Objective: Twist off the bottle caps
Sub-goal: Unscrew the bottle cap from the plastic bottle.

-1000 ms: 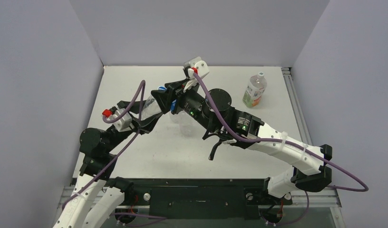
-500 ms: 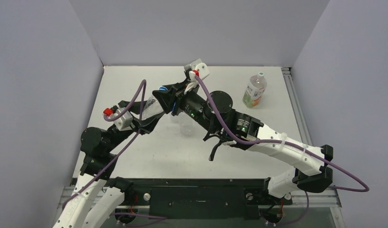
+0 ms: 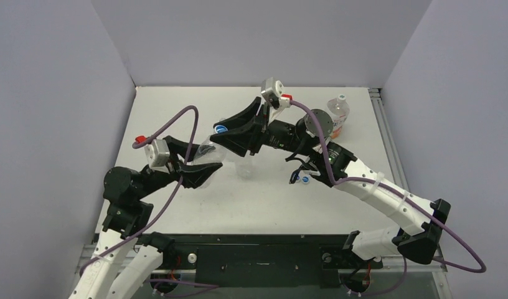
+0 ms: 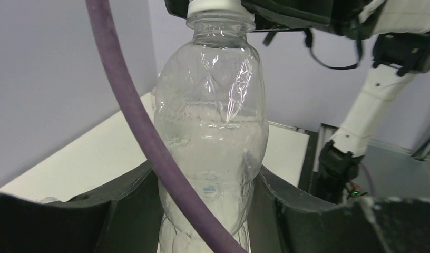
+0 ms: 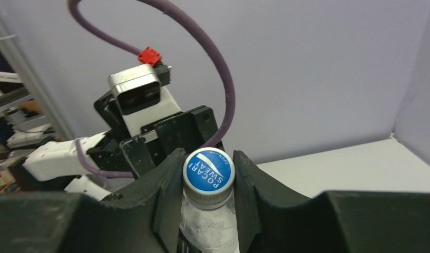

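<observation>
My left gripper (image 3: pixel 200 169) is shut on the body of a plain clear bottle (image 3: pixel 208 149) and holds it tilted above the table; it fills the left wrist view (image 4: pixel 210 132), gripped between both fingers of the left gripper (image 4: pixel 210 211). My right gripper (image 3: pixel 225 132) is shut on that bottle's blue cap (image 3: pixel 220 129). In the right wrist view the cap (image 5: pixel 208 171), printed POCARI SWEAT, sits tight between the fingers of the right gripper (image 5: pixel 208 164). A loose blue cap (image 3: pixel 305 180) lies on the table under the right arm.
The wider bottle with the orange-and-green label and white cap (image 3: pixel 338 112) stands at the back right, partly behind the right arm. Another clear bottle (image 3: pixel 244 167) stands on the table (image 3: pixel 177 106) just below the two grippers. Grey walls close in three sides.
The right wrist has turned and the right arm has swung to the right, uncovering the loose blue cap. The held bottle and left gripper have shifted slightly right and down.
</observation>
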Controlling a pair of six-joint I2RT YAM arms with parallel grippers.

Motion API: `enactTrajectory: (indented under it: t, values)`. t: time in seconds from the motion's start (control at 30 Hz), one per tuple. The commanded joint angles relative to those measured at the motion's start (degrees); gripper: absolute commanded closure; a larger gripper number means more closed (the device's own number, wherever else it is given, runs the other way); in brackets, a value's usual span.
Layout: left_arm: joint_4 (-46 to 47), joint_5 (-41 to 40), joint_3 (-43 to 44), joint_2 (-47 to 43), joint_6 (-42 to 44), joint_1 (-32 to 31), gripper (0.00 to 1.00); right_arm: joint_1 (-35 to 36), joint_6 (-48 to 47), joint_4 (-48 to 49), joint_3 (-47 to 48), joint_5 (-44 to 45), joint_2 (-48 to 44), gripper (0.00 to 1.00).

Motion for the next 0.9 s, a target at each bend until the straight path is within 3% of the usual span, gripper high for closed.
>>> enactTrajectory:
  t: [0.0,0.27,0.43,0.5,0.53,0.63,0.7,0.77,0.87]
  values:
    - [6.5,9.4,4.8,0.1,-12.9,0.6,0.95,-1.8,8.7,15.7,0.3,-19.6,-2.6,1.0]
    - [8.3,14.3,6.6,1.0,-17.2,0.4,0.95,-2.5,17.4,26.8,2.1,-28.6,1.9,1.0]
    - [6.4,13.4,6.5,0.9,-14.3,0.4,0.95,-3.2,17.2,21.8,4.5,-28.3,4.0,0.99]
    - [5.1,12.0,6.3,0.6,-12.1,0.5,0.95,-4.0,15.2,17.4,4.7,-25.5,3.2,0.84]
    - [4.7,10.9,6.2,0.4,-11.3,0.5,0.96,-4.4,14.5,14.9,4.5,-23.7,2.7,0.68]
    - [2.9,8.6,5.9,0.1,-8.0,0.5,0.96,-5.4,13.1,12.9,2.7,-22.1,-0.2,0.5]
    - [2.7,7.4,5.6,-0.1,-7.2,0.5,0.96,-5.6,12.0,12.1,1.7,-21.9,-2.0,0.3]
    - [2.6,6.4,5.3,-0.2,-6.6,0.5,0.96,-5.6,9.7,7.5,1.7,-18.5,-3.7,0.22]
    - [2.4,3.7,4.6,-0.3,-4.2,0.5,0.96,-5.6,5.9,2.2,2.7,-12.6,-5.7,0.19]
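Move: The white-and-blue cap is already pinched between the right gripper's pads. It sits some 9 cm above the left hand, about 3 cm to its right and 1 cm ahead, on the clear bottle the left gripper grips. From the right hand, the clear standing bottle is roughly 20 cm ahead, 3 cm right; the blue-label bottle about 30 cm ahead, 2 cm left; the loose caps about 18 cm ahead, 23 cm right, all some 35–45 cm below. Keep both grips and draw the two hands back together about 5 cm and up 3 cm, twisting the right counter-clockwise some 20 degrees on the cap while the left turns the bottle about 15 degrees clockwise. Then ease both slightly forward, spread the right fingers wide to let go of the cap, and shift the right hand a little to its right. The left keeps its hold on the bottle. ##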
